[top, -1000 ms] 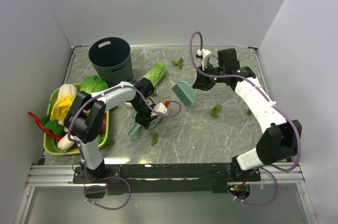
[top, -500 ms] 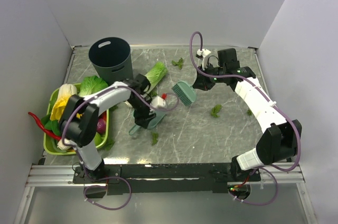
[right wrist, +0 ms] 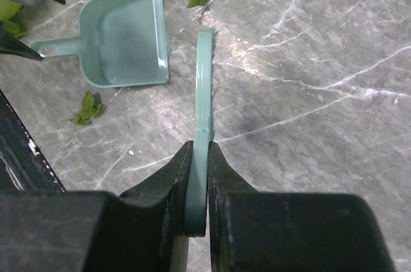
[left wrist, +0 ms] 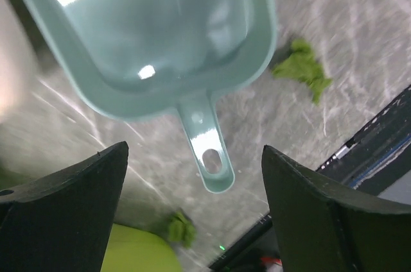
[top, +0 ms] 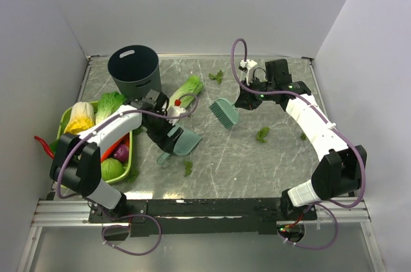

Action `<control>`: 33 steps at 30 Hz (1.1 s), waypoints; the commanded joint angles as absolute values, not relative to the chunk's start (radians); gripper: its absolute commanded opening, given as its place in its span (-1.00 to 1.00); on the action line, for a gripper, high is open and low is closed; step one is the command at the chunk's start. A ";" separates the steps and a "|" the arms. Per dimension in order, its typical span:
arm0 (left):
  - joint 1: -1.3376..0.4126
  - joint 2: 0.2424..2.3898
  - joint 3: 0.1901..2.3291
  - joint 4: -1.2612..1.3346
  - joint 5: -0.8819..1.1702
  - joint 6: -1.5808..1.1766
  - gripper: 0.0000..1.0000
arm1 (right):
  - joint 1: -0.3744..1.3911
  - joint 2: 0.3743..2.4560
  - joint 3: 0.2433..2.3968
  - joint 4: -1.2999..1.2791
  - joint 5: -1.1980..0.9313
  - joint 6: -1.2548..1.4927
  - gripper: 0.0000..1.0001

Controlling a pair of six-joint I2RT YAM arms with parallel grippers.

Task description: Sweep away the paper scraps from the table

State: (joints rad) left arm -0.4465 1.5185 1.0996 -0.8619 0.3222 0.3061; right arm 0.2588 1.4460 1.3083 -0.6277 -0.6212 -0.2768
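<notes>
My left gripper (top: 164, 147) is open, its jaws wide apart above the handle of the teal dustpan (top: 182, 140), which lies flat on the marble table (top: 257, 163). The handle (left wrist: 207, 150) shows between my fingers without touching them. My right gripper (top: 243, 102) is shut on the handle of the teal hand brush (top: 225, 113), held just above the table (right wrist: 200, 147). Dark-green paper scraps lie scattered: one (top: 188, 168) in front of the dustpan (left wrist: 302, 70), one (top: 262, 134) at centre right, one (top: 217, 76) at the back, one (top: 303, 136) near the right arm.
A dark bin (top: 133, 70) stands at the back left. A long pale-green cabbage (top: 186, 89) lies beside it. The lime-green tray (top: 63, 179) of vegetables sits at the left edge. Walls close in on three sides.
My left arm has swung its elbow to the left and the gripper has drawn back off the dustpan pan to above its handle. The right arm and the brush have not moved.
</notes>
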 commanded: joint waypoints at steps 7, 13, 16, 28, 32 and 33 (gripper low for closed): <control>-0.495 1.594 1.063 -0.894 0.249 0.222 0.72 | 0.253 1.419 1.305 -0.584 -0.629 -0.273 -1.00; -0.522 1.635 1.049 -0.859 0.241 0.216 0.54 | 0.250 1.408 1.282 -0.583 -0.624 -0.276 -1.00; -0.525 1.654 1.055 -0.854 0.232 0.210 0.48 | 0.252 1.410 1.284 -0.583 -0.624 -0.276 -1.00; -0.526 1.646 1.039 -0.836 0.227 0.254 0.17 | 0.252 1.453 1.321 -0.577 -0.632 -0.272 -1.00; -0.526 1.672 1.052 -0.857 0.250 0.284 -0.03 | 0.252 1.457 1.338 -0.589 -0.624 -0.271 -1.00; -0.526 1.672 1.057 -0.861 0.256 0.287 -0.11 | 0.253 1.454 1.338 -0.595 -0.621 -0.276 -1.00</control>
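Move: The handle of the dustpan, lying flat, is the left gripper's target: about 3 cm back, 1 cm to the left and 6 cm below. The pan body sits some 2 cm ahead and 6 cm to the right; a leafy scrap lies about 7 cm back and 7 cm right, and the green vegetable basket 23 cm left, roughly level. From the right gripper, the dustpan handle is about 12 cm back, 23 cm left and 19 cm below. Bring the left gripper down about 5 cm and back some 2.5 cm onto the dustpan's handle, tipping the fingers roughly 15 degrees so they point nearly straight down. Let them straddle the handle where it leaves the pan, and close from wide open to about half while sinking and settling there; don't count on a grip yet. ##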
